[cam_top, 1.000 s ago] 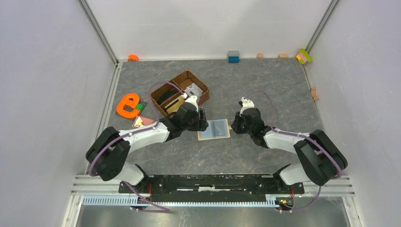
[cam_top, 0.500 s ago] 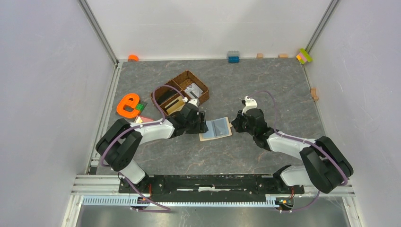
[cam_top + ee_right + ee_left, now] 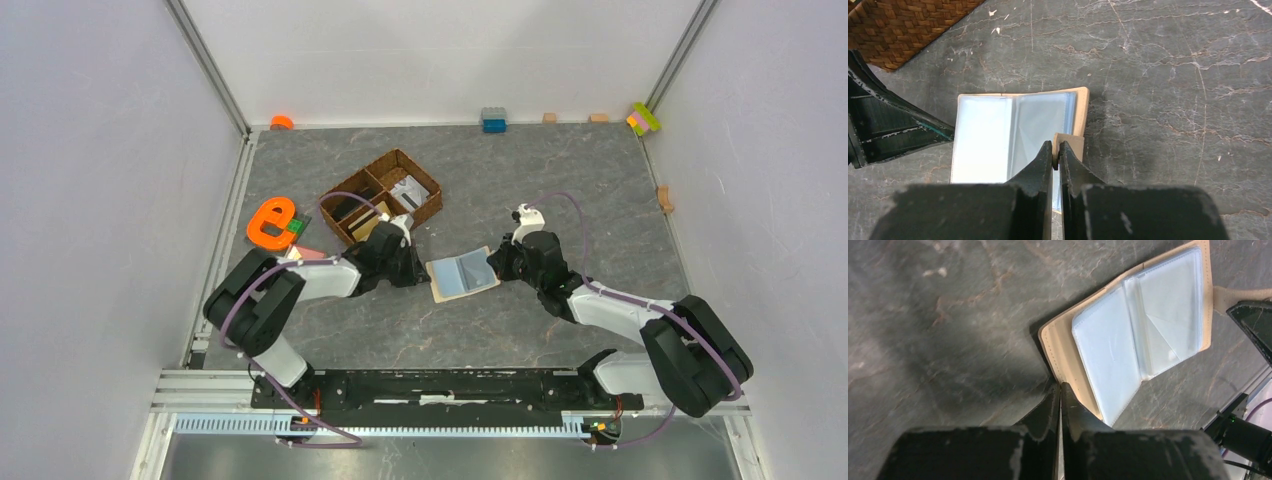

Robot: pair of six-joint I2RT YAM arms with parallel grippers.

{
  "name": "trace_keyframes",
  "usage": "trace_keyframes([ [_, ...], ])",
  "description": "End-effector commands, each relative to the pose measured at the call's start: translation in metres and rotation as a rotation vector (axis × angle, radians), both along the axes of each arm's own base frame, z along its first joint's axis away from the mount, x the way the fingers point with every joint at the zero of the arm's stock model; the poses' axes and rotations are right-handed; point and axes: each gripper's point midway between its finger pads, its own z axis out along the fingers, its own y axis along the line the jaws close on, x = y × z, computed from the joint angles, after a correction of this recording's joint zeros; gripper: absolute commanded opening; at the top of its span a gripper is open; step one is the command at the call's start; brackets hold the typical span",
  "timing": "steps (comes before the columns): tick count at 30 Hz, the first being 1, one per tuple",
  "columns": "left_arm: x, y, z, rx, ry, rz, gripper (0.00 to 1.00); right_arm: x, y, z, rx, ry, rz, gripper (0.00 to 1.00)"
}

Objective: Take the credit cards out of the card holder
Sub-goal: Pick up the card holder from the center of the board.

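Observation:
The beige card holder point(image 3: 463, 274) lies open on the dark table between my two grippers, its clear sleeves point(image 3: 1108, 355) facing up and looking empty. My right gripper point(image 3: 1055, 150) is shut on the holder's little closing tab point(image 3: 1071, 145) at its right edge. The left gripper point(image 3: 1060, 386) is shut, with its tips against the middle of the beige cover's left edge. No cover shows between its fingers. A pinkish credit card point(image 3: 304, 254) lies on the table by the left arm, partly hidden.
A brown wicker basket point(image 3: 382, 195) with compartments stands just behind the left gripper. An orange letter toy point(image 3: 270, 222) lies at the far left. Small blocks point(image 3: 493, 119) sit along the back wall, and one wooden block point(image 3: 665, 198) sits at the right edge.
My left gripper has gone from open to shut at the holder's left edge. The holder has turned slightly and shifted right. The right gripper has closed tighter on the tab.

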Motion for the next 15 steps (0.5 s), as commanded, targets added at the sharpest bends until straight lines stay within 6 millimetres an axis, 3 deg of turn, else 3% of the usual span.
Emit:
trace_keyframes([
  [1, 0.003, -0.003, 0.035, -0.103, -0.107, -0.002, 0.07, -0.002, 0.014, 0.018, 0.065, -0.049, 0.061, 0.00],
  [11, -0.004, -0.005, 0.053, -0.174, -0.141, -0.045, 0.27, -0.008, 0.015, 0.043, 0.117, -0.137, 0.088, 0.00],
  [12, -0.004, -0.005, 0.053, -0.172, -0.144, -0.046, 0.30, -0.009, 0.015, 0.043, 0.120, -0.140, 0.091, 0.00],
  [14, -0.003, -0.002, 0.054, -0.158, -0.157, -0.047, 0.48, -0.010, 0.016, 0.044, 0.125, -0.142, 0.100, 0.00],
  [15, -0.003, 0.000, 0.054, -0.147, -0.164, -0.046, 0.52, -0.011, 0.018, 0.044, 0.129, -0.142, 0.109, 0.00],
])
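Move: The card holder lies open, its middle about 7 cm right of the left fingertips, 1 cm ahead and slightly above them; those fingers are shut at its left edge. The woven basket's middle is some 9 cm to the left gripper's left and 17 cm farther out, 2 cm higher. The right gripper already pinches the tab on the raised right side; from there the holder's middle is about 7 cm left, 2 cm back and 3 cm lower. Bring the left gripper off the card holder's left edge: ease it back and left by barely 1 cm, then raise it about 3.5 cm and open the fingers to nearly half. Meanwhile keep the right gripper's pinch on the tab and lift that side some 3 cm, drifting slightly back and left. ##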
